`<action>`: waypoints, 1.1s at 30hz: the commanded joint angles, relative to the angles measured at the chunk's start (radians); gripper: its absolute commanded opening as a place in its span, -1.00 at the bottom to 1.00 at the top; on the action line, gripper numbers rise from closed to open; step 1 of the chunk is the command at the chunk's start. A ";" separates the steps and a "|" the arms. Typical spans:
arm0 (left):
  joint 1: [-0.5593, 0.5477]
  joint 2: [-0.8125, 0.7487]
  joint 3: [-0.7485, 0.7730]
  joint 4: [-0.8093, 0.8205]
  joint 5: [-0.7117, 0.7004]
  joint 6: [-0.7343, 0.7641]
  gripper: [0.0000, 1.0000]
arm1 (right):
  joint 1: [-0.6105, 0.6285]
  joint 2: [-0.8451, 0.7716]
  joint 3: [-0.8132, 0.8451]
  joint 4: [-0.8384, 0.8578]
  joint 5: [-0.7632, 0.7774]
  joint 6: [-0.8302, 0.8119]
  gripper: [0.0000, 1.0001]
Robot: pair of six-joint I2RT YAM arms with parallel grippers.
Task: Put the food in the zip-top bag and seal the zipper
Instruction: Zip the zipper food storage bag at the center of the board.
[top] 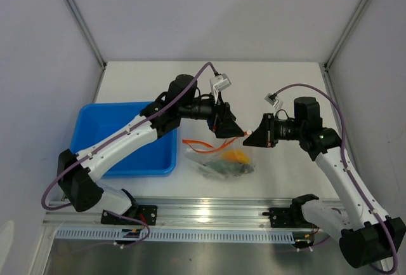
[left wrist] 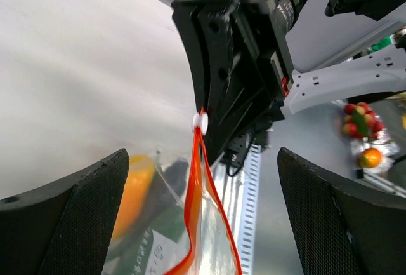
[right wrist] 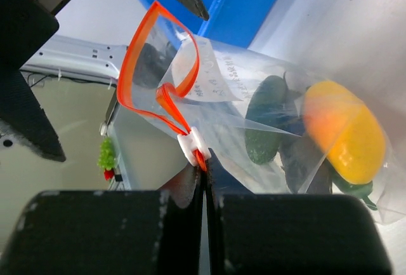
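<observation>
The clear zip-top bag (top: 219,159) lies on the white table, its mouth end lifted. Inside it are a yellow-orange piece of food (right wrist: 346,138) and dark green pieces (right wrist: 266,119). The orange-red zipper (right wrist: 143,46) loops open, with a white slider (right wrist: 192,145) near its end. My right gripper (right wrist: 204,168) is shut on the zipper's end just behind the slider (left wrist: 200,121). My left gripper (left wrist: 203,154) stands open, and the zipper strip (left wrist: 198,211) hangs between its fingers (left wrist: 63,224) without touching them. From above, the left gripper (top: 231,131) and the right gripper (top: 247,138) face each other over the bag.
A blue tray (top: 95,126) sits left of the bag under the left arm. An aluminium rail (top: 209,211) runs along the near table edge. White enclosure walls stand on three sides. Some toy fruit (left wrist: 363,126) lies off the table.
</observation>
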 commanded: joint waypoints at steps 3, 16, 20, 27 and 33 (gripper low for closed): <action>-0.051 0.025 0.099 0.002 -0.047 0.161 0.99 | 0.015 0.002 0.070 -0.029 -0.064 -0.032 -1.00; -0.054 0.082 0.083 0.064 0.076 0.065 0.31 | 0.010 -0.002 0.067 -0.026 -0.047 -0.019 -1.00; -0.054 0.109 0.092 0.070 0.097 0.048 0.47 | 0.012 -0.007 0.066 -0.024 -0.058 -0.022 -1.00; -0.054 0.141 0.103 0.069 0.126 0.020 0.49 | 0.012 -0.010 0.061 -0.024 -0.065 -0.023 -1.00; -0.054 0.158 0.109 0.067 0.135 0.005 0.28 | 0.010 -0.008 0.060 -0.024 -0.067 -0.025 -1.00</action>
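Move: The zip's white slider hangs just beyond the left gripper's open fingertips: about 5 cm to that hand's right, 1 cm back and 3 cm lower. The mango in the bag lies some 14 cm below the left hand, 5 cm back and 2 cm right; the zip strip's far end is roughly 13 cm left, 2 cm back and 6 cm below. From the right hand, the slider sits about 2 cm left, 1 cm ahead, level. Bring the left gripper about 3.5 cm to the right towards the slider, first lifting some 2 cm, then sinking past the starting height to finish about 2.5 cm lower, turning roughly 10 degrees clockwise. Draw its wide-open fingers in to about two-thirds, one either side of the slider, without pinching yet. Keep the right fingers shut on the zip's end beside the slider, easing back only about 1 cm. ##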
